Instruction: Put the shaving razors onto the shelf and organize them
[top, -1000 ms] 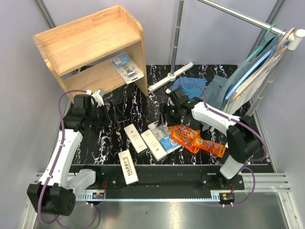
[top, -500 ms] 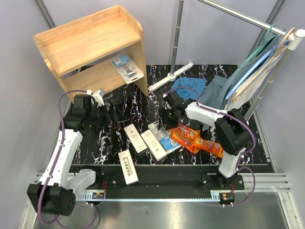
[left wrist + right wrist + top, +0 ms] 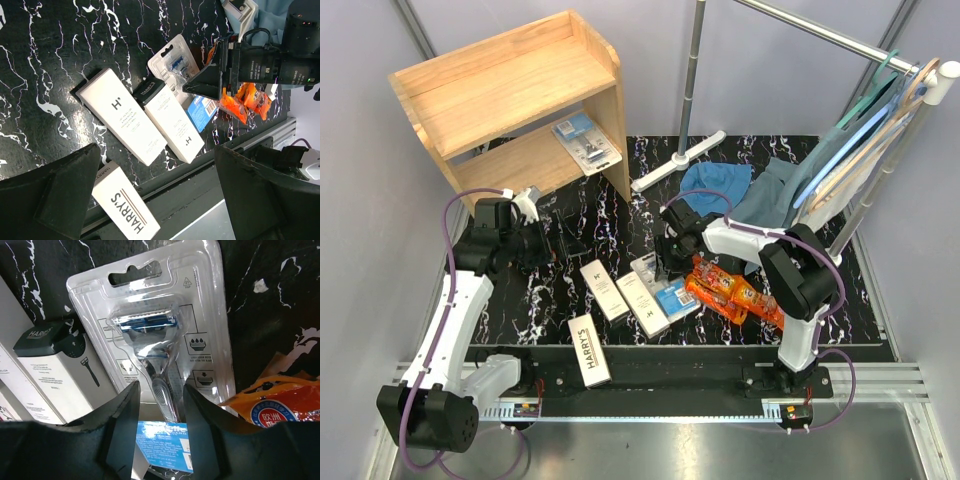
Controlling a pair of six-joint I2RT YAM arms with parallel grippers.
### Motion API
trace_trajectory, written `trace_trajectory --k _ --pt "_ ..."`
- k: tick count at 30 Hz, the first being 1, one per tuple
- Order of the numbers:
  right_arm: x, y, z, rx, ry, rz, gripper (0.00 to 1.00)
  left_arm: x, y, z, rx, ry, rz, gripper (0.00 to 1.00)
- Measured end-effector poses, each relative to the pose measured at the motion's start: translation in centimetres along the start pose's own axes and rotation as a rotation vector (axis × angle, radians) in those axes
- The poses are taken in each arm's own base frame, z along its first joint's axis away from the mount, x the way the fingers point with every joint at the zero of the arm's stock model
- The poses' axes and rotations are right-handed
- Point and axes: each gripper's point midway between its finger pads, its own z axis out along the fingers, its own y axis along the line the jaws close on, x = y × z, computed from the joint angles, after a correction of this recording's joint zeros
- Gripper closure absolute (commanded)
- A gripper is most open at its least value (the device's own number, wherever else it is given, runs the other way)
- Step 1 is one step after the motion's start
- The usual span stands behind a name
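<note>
Beside a white Harry's box (image 3: 45,370), a clear-and-blue blister-pack razor (image 3: 150,315) lies flat on the black table. My right gripper (image 3: 160,410) is down over it, open, one finger on each side of the razor handle's bulge. From above, that gripper (image 3: 667,262) is at the pack (image 3: 655,275), with shiny orange packs (image 3: 730,292) just to its right. Three Harry's boxes (image 3: 604,290) (image 3: 642,303) (image 3: 588,350) lie to its left. The wooden shelf (image 3: 510,90) holds one blister pack (image 3: 586,143) on its lower level. My left gripper (image 3: 560,243) hovers wide open and empty.
A metal clothes rack's base (image 3: 678,160) and pole stand behind the razors. Blue cloths (image 3: 715,185) lie on the table beside it, and more hang on hangers (image 3: 880,120) at the right. A metal rail (image 3: 670,375) runs along the near table edge.
My right gripper has moved down over the blister pack, and its jaws have narrowed around the handle bulge. The left arm has not moved.
</note>
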Motion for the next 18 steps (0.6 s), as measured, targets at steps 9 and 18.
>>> trace_trajectory --k 9,18 --pt "-0.56 0.32 0.54 0.026 -0.021 -0.028 0.97 0.05 -0.12 -0.01 0.007 0.003 0.000 0.01" --pt "-0.84 0.14 0.27 0.074 -0.035 -0.039 1.00 0.08 -0.22 -0.03 0.012 0.004 -0.003 0.01"
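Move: The blister-packed razor lies directly under the right fingers, which straddle its handle; the pack's middle is about 4 cm back, 1 cm left and barely below that hand. The nearer white box sits some 7 cm left and 8 cm back, the farther white box 16 cm left and 5 cm back, the orange packets 11 cm right and 6 cm back. From the left hand, the razor pack is roughly 21 cm right, 2 cm back and 18 cm down. The razor's handle, under its clear bubble, is pinched between the right fingertips as they close from half open to nearly shut. The right hand otherwise stays low over the pack, easing only about 1 cm forward and tilting some 5 degrees, without lifting. ##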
